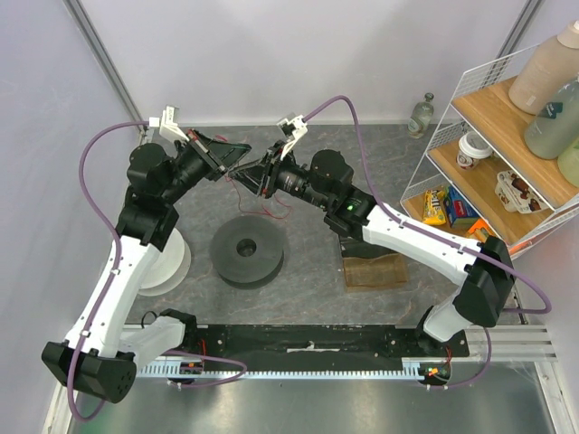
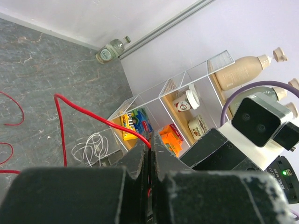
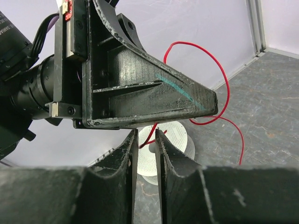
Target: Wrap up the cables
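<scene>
The cable is a thin red wire (image 1: 237, 192) hanging in loose curls over the grey table between the two grippers. My left gripper (image 1: 242, 154) is shut on it. In the left wrist view the wire (image 2: 93, 114) runs straight into the pressed-together jaws of that gripper (image 2: 150, 141). My right gripper (image 1: 261, 174) sits just below the left one's finger (image 3: 140, 93). Its jaws stand a narrow gap apart (image 3: 145, 134), and a short red wire end (image 3: 150, 136) passes between the tips without being pinched. More wire (image 3: 219, 74) loops to the right.
A dark grey spool (image 1: 248, 250) and a white perforated spool (image 1: 172, 258) stand on the table, with a brown pad (image 1: 374, 269) to the right. A wire shelf (image 1: 488, 136) with bottles and snacks stands at far right, near a glass bottle (image 1: 421, 115). A white cable bundle (image 2: 91, 147) lies in a clear box.
</scene>
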### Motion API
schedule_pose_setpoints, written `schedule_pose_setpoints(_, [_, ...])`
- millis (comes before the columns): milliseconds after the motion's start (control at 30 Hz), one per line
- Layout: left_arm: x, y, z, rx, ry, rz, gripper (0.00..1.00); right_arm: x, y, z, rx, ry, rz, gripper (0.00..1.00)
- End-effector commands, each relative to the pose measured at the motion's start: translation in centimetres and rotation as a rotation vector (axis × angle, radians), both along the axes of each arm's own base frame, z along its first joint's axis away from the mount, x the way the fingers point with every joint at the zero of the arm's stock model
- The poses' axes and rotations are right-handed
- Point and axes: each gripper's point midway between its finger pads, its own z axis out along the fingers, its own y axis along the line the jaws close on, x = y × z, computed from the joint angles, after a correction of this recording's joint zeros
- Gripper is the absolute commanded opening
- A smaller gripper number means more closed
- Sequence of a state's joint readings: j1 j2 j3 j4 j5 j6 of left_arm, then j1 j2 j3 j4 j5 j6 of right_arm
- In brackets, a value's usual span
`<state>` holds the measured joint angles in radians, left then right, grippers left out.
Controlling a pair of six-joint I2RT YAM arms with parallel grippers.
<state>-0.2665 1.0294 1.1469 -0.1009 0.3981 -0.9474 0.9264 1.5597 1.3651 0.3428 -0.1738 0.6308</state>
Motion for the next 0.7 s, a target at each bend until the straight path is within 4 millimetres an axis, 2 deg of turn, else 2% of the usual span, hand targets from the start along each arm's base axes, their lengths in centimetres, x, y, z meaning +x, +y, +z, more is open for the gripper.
schedule_pose_setpoints(0, [-0.7, -0.1, 1.7, -0.034, -0.063, -0.011, 0.02, 0.7, -0.8, 3.1, 0.047, -0.059, -0.047, 0.28])
schedule_pose_setpoints(133, [-1.0, -0.1, 1.7, -0.032, -0.068, -0.019, 0.02, 1.1, -1.4, 3.1, 0.031, -0.067, -0.068, 0.12])
schedule_pose_setpoints(167, [-1.0, -0.1, 1.7, -0.030, -0.069, -0.020, 0.02, 1.3, -1.7, 3.0, 0.021, -0.066, -0.075, 0.01])
schedule_pose_setpoints(233, [-1.1, -0.1, 1.8, -0.023, -0.080, -0.018, 0.02, 1.5, -2.3, 2.7, 0.000, -0.067, -0.093, 0.00])
schedule_pose_setpoints(267, [-1.2, 0.0, 1.7, -0.013, -0.085, -0.021, 0.06, 1.8, -2.9, 2.6, -0.011, -0.066, -0.104, 0.00])
schedule_pose_setpoints(367, [-1.8, 0.2, 0.8, 0.060, -0.100, -0.049, 0.40, 2.7, -4.9, 2.4, -0.042, -0.078, -0.129, 0.00])
schedule_pose_setpoints(433, [-2.8, 0.4, 0.2, 0.138, -0.150, -0.098, 0.57, 3.2, -6.9, 2.7, -0.057, -0.086, -0.150, 0.00])
schedule_pose_setpoints(533, [-5.1, 0.6, -0.7, 0.244, -0.216, -0.189, 0.70, 3.9, -9.5, 2.2, -0.083, -0.089, -0.159, 0.00])
schedule_pose_setpoints(600, [-7.3, 0.4, -1.2, 0.327, -0.286, -0.304, 0.75, 4.0, -10.6, 1.7, -0.118, -0.105, -0.136, 0.00])
schedule_pose_setpoints(667, [-8.9, 0.2, -1.2, 0.419, -0.387, -0.408, 0.75, 3.4, -11.0, 1.0, -0.185, -0.156, -0.077, 0.00])
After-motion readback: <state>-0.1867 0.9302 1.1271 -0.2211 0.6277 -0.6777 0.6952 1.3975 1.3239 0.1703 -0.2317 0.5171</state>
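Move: The red cable is pinched in the left fingers and already lies between the right hand's part-open pads, practically at the right hand point, just under the left fingers. From the right hand, the black spool sits about 5 cm back, level sideways and some 35 cm down; the cable's loose loops lie about 7 cm ahead, 4 cm right and 39 cm down. The white cable is roughly 26 cm right and 2 cm ahead, 38 cm down. Almost in place at first, the right fingers close fully on the red cable beneath the left fingers; then the left hand opens wide and lets go. The right hand carries the cable off to its right and forward, about 10 cm and 5 cm, yawing some 10 degrees clockwise, while the left hand draws back about 4 cm, tilting and rolling away. ##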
